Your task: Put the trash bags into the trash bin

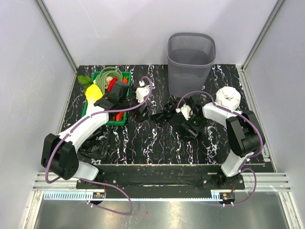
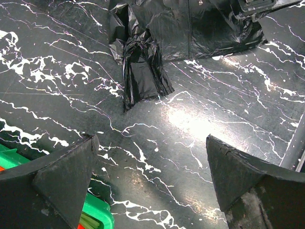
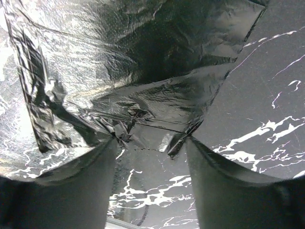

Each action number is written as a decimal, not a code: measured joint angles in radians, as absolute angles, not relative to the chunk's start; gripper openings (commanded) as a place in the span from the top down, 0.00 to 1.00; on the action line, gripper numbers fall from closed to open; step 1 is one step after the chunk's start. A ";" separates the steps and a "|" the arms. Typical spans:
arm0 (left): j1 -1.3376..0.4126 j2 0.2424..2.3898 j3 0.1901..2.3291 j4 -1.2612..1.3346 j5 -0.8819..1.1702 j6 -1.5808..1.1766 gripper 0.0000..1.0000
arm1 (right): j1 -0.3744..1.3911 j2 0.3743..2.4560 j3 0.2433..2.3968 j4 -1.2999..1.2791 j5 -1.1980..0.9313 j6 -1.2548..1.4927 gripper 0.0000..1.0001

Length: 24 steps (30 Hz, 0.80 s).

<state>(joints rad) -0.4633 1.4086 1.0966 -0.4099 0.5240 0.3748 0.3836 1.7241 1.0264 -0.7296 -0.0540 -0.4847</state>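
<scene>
The grey mesh trash bin stands at the back of the table. Black trash bags lie spread in the middle, and another crumpled one sits by the left arm's base. My right gripper is low over a glossy bag. Its jaws are apart, both fingertips touch the film's edge, and bare table shows between them. My left gripper hangs wide open over bare table. A twisted bag lies ahead of it, apart from the fingers.
A green crate of vegetables sits at the left, right beside my left finger. A white roll lies at the right, behind the right arm. Grey walls enclose the black marbled table.
</scene>
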 measured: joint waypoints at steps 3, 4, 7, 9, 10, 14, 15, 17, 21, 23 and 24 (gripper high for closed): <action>-0.463 1.409 1.097 -0.412 0.524 0.378 0.01 | 0.383 1.724 1.026 -0.729 -0.055 -0.485 0.54; -0.463 1.409 1.097 -0.413 0.524 0.380 0.01 | 0.383 1.724 1.026 -0.729 -0.056 -0.485 0.57; -0.463 1.409 1.097 -0.416 0.526 0.385 0.01 | 0.383 1.724 1.026 -0.729 -0.058 -0.478 0.73; -0.463 1.409 1.097 -0.417 0.529 0.388 0.01 | 0.383 1.724 1.026 -0.729 -0.061 -0.476 0.87; -0.463 1.409 1.097 -0.418 0.530 0.390 0.01 | 0.383 1.725 1.026 -0.729 -0.063 -0.473 0.97; -0.463 1.419 1.098 -0.426 0.543 0.396 0.01 | 0.383 1.726 1.030 -0.736 -0.074 -0.463 1.00; -0.463 1.427 1.099 -0.426 0.547 0.396 0.01 | 0.383 1.727 1.032 -0.739 -0.076 -0.462 1.00; -0.463 1.445 1.104 -0.427 0.551 0.396 0.01 | 0.380 1.729 1.041 -0.757 -0.104 -0.453 1.00; -0.463 1.462 1.121 -0.428 0.555 0.379 0.01 | 0.380 1.729 1.105 -0.845 -0.188 -0.429 1.00; -0.463 1.462 1.140 -0.424 0.558 0.360 0.01 | 0.379 1.728 1.174 -0.902 -0.245 -0.413 1.00; -0.463 1.462 1.151 -0.422 0.559 0.348 0.01 | 0.380 1.725 1.221 -0.933 -0.279 -0.404 1.00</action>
<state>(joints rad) -0.4633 1.4624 1.1511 -0.4221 0.5587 0.3477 0.3798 1.7252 1.2209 -0.9325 -0.2794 -0.4038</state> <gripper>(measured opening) 0.991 0.009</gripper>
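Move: The right hand, pointing down with open fingers, straddles the gathered near-right edge of the black trash bag, right between its tips and about 1 cm lower. The bag's loose tail lies roughly 14 cm to the left and 9 cm farther out, the trash bin some 27 cm ahead and 2 cm left, the white bag roll about 17 cm ahead and 15 cm right. From the left hand that edge is about 24 cm right, 4 cm back and 17 cm below. The right fingers close fully on the bunched edge of the trash bag and pinch the thin film while the hand stays almost in place. Keeping shut, the hand then lifts about 5 cm and carries the edge some 4 cm left, towards the open left hand, its fingertips swinging left by roughly 12 degrees. ##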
